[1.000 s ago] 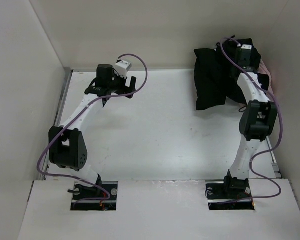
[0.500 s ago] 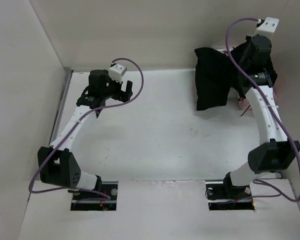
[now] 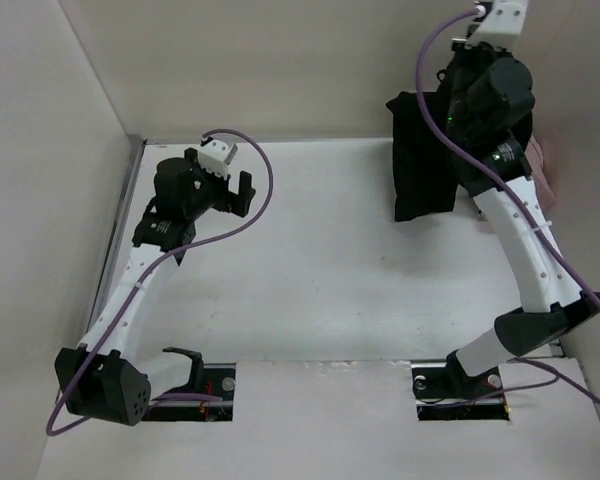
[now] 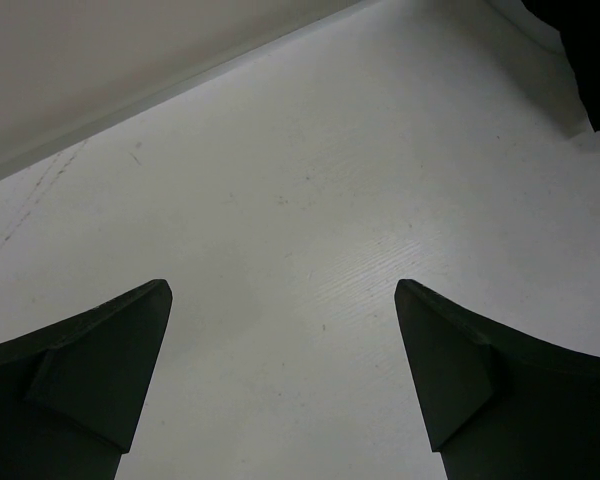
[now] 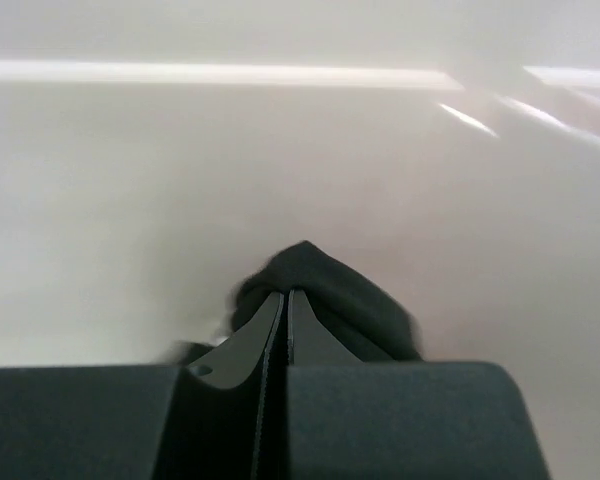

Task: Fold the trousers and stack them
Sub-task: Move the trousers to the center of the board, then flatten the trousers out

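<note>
The black trousers [image 3: 421,160] lie bunched at the table's back right corner, with part of them drawn upward. My right gripper [image 5: 285,293] is shut on a fold of the trousers' black fabric [image 5: 330,275] and held high in front of the back wall. In the top view its wrist hides the jaws. My left gripper [image 3: 242,190] hovers over the left part of the table, open, with nothing between its fingers [image 4: 450,360]. A corner of the trousers [image 4: 592,60] shows at the top right of the left wrist view.
A dusty-pink cloth [image 3: 542,162] peeks out beside the trousers by the right wall. Walls close the table [image 3: 320,260] at the left, back and right. Purple cables [image 3: 260,190] loop off both arms.
The right arm has risen from the pile toward the back wall, pulling black fabric up with it. The left arm has drawn back toward the near left, still open.
</note>
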Available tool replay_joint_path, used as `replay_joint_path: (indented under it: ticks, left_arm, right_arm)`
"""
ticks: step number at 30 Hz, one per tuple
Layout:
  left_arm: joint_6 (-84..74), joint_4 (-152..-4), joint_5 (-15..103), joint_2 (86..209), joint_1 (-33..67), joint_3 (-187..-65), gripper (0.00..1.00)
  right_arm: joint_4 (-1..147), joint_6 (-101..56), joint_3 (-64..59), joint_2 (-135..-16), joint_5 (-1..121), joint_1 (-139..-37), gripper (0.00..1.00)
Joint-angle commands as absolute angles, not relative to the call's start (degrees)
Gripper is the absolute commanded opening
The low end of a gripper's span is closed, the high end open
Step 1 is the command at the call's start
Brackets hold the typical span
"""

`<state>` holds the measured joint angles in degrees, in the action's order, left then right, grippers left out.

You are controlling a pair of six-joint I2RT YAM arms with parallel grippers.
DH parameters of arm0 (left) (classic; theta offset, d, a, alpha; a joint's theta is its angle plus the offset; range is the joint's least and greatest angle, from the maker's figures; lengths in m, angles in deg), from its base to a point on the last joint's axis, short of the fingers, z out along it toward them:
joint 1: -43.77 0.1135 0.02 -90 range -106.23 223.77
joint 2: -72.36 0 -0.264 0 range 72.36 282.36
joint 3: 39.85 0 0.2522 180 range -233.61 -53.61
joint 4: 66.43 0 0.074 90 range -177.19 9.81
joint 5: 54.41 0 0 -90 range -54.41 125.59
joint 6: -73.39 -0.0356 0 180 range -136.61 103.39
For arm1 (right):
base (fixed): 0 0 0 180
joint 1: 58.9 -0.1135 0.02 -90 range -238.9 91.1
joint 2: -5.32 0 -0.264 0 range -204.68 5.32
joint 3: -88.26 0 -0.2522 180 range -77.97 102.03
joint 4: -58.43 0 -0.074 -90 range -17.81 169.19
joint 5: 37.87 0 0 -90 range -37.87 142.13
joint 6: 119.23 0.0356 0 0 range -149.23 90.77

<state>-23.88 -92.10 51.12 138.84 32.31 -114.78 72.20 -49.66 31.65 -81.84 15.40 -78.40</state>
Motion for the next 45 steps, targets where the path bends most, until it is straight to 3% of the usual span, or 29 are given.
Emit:
replay_joint_path:
  ticks: [1, 5, 8, 15, 20, 21, 22, 25, 26, 31, 36, 45]
  left_arm:
    - [-21.80, -88.20, 51.58, 136.26, 34.05, -113.12, 1.00]
    - [-20.66, -87.66, 51.85, 135.29, 37.48, -111.27, 1.00]
    - [-19.69, -87.58, 52.38, 134.06, 40.82, -111.44, 1.00]
    - [-19.60, -86.35, 55.19, 133.27, 45.83, -114.95, 1.00]
    - [-20.13, -85.64, 55.28, 134.15, 46.71, -115.40, 1.00]
    - [-20.22, -85.64, 55.19, 134.15, 46.80, -115.05, 1.00]
    - [-20.48, -85.64, 55.19, 134.06, 46.98, -114.61, 1.00]
    - [-22.49, -86.08, 54.93, 133.36, 47.33, -112.68, 1.00]
    - [-23.46, -86.43, 54.84, 133.10, 47.33, -111.98, 1.00]
    - [-28.03, -89.24, 52.04, 131.69, 47.50, -109.16, 1.00]
    - [-29.36, -92.14, 46.33, 129.06, 49.53, -104.42, 1.00]
    - [-29.10, -97.41, 42.53, 123.43, 49.44, -97.30, 1.00]
  right_arm:
    - [63.06, -54.53, 43.81, -80.98, 21.53, -91.77, 0.03]
    - [58.84, -60.86, 57.61, -88.09, 26.98, -107.68, 0.05]
    - [56.72, -63.24, 63.51, -93.02, 29.45, -113.68, 0.06]
    - [62.77, -53.08, 60.46, -98.74, 23.58, -114.23, 0.06]
    - [73.76, -37.96, 50.21, -100.59, 23.66, -107.12, 0.11]
    - [74.99, -34.89, 45.99, -99.81, 23.92, -105.54, 0.17]
    - [75.87, -32.16, 41.43, -98.93, 24.27, -103.69, 0.29]
    - [79.03, -25.38, 29.46, -96.03, 26.28, -98.33, 0.92]
    - [80.96, -23.19, 26.82, -95.06, 27.08, -97.01, 1.00]
    - [86.25, -11.68, 11.36, -85.50, 31.64, -94.88, 1.00]
    - [82.13, 2.73, -5.00, -80.81, 48.05, -100.58, 1.00]
    - [78.26, 13.83, -12.76, -86.96, 52.67, -112.81, 1.00]
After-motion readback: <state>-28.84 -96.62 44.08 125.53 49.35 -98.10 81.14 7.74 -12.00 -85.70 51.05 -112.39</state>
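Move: The right hand holds the trousers in shut fingers, high over the far right corner. The board's centre lies about 29 cm to its left, some 11 cm back and roughly 56 cm below. The basket with the pink cloth is some 4 cm ahead of this hand, 8 cm to its right and 45 cm below. From the open, empty left hand, the board's centre is about 18 cm to the right, 5 cm back and 27 cm down. Swinging the held trousers fast, the right hand goes some 23 cm left while rising and drawing back, then whips forward and down, opening wide on the way to let go of them; it carries on back, left and down over the board, fingers tipping downward some 60 degrees. The left hand clears about 13 cm left, finally sinking and drawing back. ##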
